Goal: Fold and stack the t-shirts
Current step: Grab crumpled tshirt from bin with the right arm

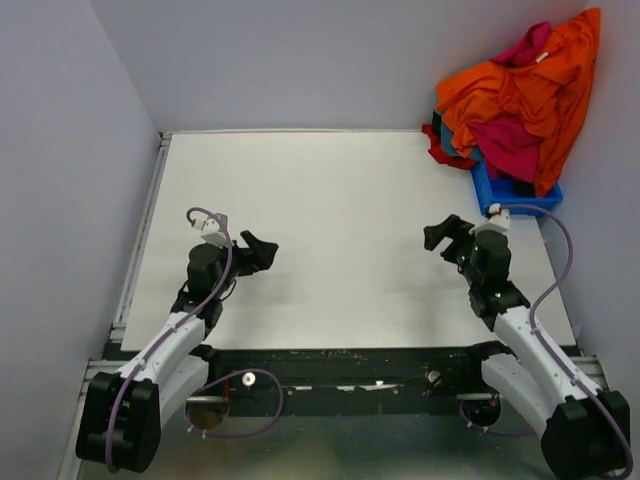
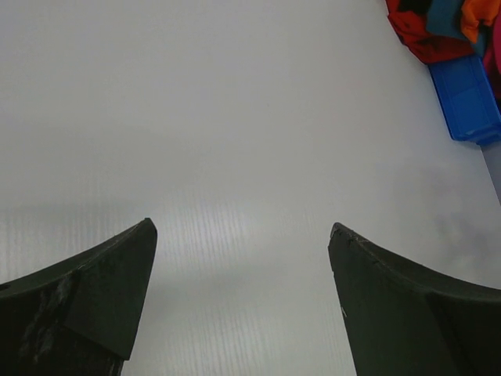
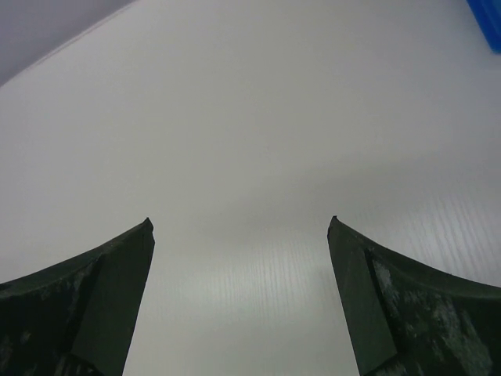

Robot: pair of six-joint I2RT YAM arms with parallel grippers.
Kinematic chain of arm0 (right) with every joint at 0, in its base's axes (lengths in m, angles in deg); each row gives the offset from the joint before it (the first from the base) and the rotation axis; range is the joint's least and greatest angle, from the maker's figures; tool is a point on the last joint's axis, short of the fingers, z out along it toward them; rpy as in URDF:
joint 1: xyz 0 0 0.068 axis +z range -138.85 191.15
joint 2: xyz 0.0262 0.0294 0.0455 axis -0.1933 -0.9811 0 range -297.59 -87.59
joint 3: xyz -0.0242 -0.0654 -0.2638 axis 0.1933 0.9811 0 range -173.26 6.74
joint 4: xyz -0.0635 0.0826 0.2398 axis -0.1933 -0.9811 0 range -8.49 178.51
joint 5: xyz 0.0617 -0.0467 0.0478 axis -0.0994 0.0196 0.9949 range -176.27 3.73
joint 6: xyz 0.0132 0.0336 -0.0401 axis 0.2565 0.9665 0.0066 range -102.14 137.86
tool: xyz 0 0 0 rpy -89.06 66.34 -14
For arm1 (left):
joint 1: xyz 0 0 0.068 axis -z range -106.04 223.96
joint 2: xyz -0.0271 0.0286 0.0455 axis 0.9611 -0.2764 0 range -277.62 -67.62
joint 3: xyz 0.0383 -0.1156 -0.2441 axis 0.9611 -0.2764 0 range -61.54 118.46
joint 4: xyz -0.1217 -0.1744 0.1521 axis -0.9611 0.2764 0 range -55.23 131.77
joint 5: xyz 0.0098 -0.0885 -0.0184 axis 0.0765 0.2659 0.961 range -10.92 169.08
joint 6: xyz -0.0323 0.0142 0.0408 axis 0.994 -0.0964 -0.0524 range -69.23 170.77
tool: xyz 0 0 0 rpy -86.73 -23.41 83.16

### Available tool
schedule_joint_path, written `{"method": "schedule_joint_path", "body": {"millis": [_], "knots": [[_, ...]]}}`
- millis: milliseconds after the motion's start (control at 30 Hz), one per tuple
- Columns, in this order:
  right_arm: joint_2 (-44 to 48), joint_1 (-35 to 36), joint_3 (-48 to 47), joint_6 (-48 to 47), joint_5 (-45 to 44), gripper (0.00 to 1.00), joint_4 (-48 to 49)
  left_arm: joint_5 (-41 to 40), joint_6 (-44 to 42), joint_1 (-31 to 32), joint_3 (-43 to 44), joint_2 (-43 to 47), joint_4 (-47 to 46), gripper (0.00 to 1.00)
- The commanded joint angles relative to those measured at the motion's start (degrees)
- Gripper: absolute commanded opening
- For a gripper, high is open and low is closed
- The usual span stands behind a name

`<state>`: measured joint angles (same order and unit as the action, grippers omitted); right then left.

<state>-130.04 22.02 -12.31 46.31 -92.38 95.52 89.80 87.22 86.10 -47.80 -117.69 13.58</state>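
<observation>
The t-shirts (image 1: 520,100) lie heaped in the far right corner: bright orange on top, magenta-pink and red beneath, spilling over a blue bin (image 1: 515,190). A red and orange edge of the t-shirts (image 2: 427,35) shows at the top right of the left wrist view. My left gripper (image 1: 262,252) hovers low over the white table (image 1: 340,220) at the near left, open and empty. My right gripper (image 1: 440,236) hangs at the near right, also open with nothing between its fingers, well short of the heap.
The blue bin (image 2: 470,98) stands against the right wall; only its corner (image 3: 489,19) shows in the right wrist view. Grey walls close the table at the back, left and right. A black frame rail (image 1: 340,365) runs along the near edge.
</observation>
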Motion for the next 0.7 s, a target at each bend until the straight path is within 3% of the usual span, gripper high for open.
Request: {"method": "schedule_joint_path", "body": {"millis": [0, 267, 667], "knots": [[-9.64, -0.15, -13.79, -0.93, -8.89, 1.0, -2.95, 4.31, 0.55, 0.6, 0.06, -2.58, -3.85, 0.99], [-26.96, -6.21, -39.36, -3.48, -18.76, 1.0, -6.92, 6.24, 0.64, 1.83, 0.15, -4.69, -6.32, 0.99], [-50.6, -16.14, -71.46, -5.07, -18.24, 1.0, -13.95, 7.38, -0.32, 2.8, -0.38, -5.48, -9.48, 0.99]]}}
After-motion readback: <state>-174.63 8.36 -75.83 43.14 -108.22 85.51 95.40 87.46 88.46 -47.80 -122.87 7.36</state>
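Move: The orange t-shirt on top of the pile in the bin lies about 30 cm ahead of my right hand, 17 cm to its right and some 10 cm higher. The magenta shirt bulges out on the near side, roughly 24 cm ahead and 15 cm right of that hand; the blue bin's middle is 28 cm ahead, 18 cm right and a little lower. From my left hand the orange shirt is some 31 cm ahead and 62 cm right. I swing my right hand quickly up and out towards the heaped shirts, rising about 20 cm while reaching just as far forward and some 13 cm to the right. The wrist turns nearly 30 degrees clockwise to face the pile, and the fingers stay wide open, touching nothing yet. My left hand drifts about 3 cm right, still open, turning slightly clockwise. ##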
